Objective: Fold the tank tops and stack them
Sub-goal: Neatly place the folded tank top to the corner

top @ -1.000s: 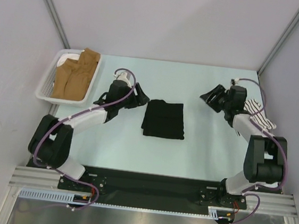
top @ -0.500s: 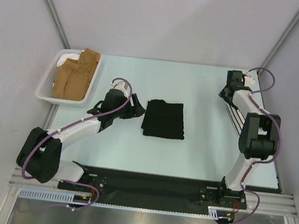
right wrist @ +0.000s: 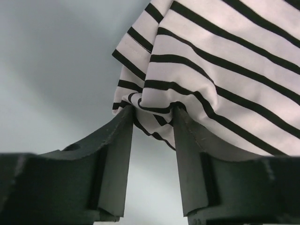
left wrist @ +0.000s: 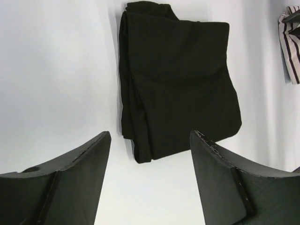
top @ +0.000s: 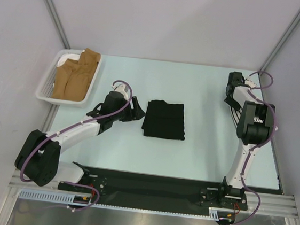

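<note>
The black tank top (top: pixel 164 119) lies folded into a neat rectangle in the middle of the table, and it also fills the left wrist view (left wrist: pixel 180 79). My left gripper (top: pixel 132 108) (left wrist: pixel 150 136) hovers just left of it, open and holding nothing. The striped tank top (right wrist: pixel 225 70) lies bunched at the far right of the table (top: pixel 236 115), mostly hidden under the right arm. Its edge shows at the upper right of the left wrist view (left wrist: pixel 290 47). My right gripper (top: pixel 230 101) (right wrist: pixel 152 110) is closing on a gathered fold at that top's edge.
A white basket (top: pixel 46 83) holding brown folded clothes (top: pixel 76 75) stands at the table's far left. Grey walls close in the table on the left, back and right. The right arm stands folded close to the right wall.
The right arm has swung back toward the far right corner and its jaws are closing on the striped cloth. The left arm has drawn back a little toward the front.
</note>
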`<control>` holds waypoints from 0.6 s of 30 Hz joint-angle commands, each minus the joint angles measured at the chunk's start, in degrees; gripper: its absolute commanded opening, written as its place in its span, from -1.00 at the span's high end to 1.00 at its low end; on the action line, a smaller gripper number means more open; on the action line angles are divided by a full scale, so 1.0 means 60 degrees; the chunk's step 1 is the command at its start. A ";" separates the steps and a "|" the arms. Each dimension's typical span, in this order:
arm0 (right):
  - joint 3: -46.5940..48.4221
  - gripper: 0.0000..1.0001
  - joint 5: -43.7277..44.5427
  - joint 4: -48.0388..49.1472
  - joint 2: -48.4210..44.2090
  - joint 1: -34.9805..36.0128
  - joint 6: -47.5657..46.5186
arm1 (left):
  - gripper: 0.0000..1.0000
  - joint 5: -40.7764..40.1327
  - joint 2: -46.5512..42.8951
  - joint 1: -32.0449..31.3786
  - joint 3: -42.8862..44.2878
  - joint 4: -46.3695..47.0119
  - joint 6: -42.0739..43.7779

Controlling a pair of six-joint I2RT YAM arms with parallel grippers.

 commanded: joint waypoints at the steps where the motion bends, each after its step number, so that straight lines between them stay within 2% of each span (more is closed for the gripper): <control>1: 0.0357 0.16 -0.0258 -0.0149 0.0246 -0.0033 -0.0014 | -0.48 0.0095 -0.0126 -0.0055 0.0020 0.0148 0.0270; 4: 0.0021 0.53 -0.1006 0.0231 -0.0002 -0.0019 -0.0248 | -0.48 0.0094 -0.0126 -0.0055 0.0079 0.0148 0.0270; 7: -0.0243 0.77 -0.1403 0.0217 -0.0426 0.0157 -0.0468 | -0.48 0.0094 -0.0111 -0.0055 0.0094 0.0148 0.0270; 11: -0.1164 0.93 -0.1564 0.0305 -0.1362 0.0815 -0.0659 | -0.48 0.0109 -0.0111 -0.0055 0.0050 0.0163 0.0241; 12: -0.1790 0.99 -0.1768 0.0334 -0.1613 0.1092 -0.0630 | -0.48 0.0109 -0.0096 -0.0041 0.0050 0.0163 0.0241; 18: -0.4488 0.99 -0.2341 0.0862 -0.3953 0.2410 -0.0410 | -0.48 0.0080 -0.0126 -0.0099 0.0006 0.0148 0.0212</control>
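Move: The striped tank top is the thing to grip: its far-left corner is already between the right fingers, and its middle lies about 12 cm to the right and 6 cm back, roughly 1 cm lower. The folded black tank top is some 38 cm to the right hand's left and 12 cm back. From the left hand, the striped top's middle is about 63 cm right, 11 cm ahead and 9 cm below. Press the right gripper about 1 cm down at the striped tank top's far-left corner and close the half-open fingers to pinch the cloth. Then, staying low, drag the corner left and back towards the folded black tank top, about 13 cm in all and picking up speed, turning the hand counter-clockwise by nearly 20 degrees. ##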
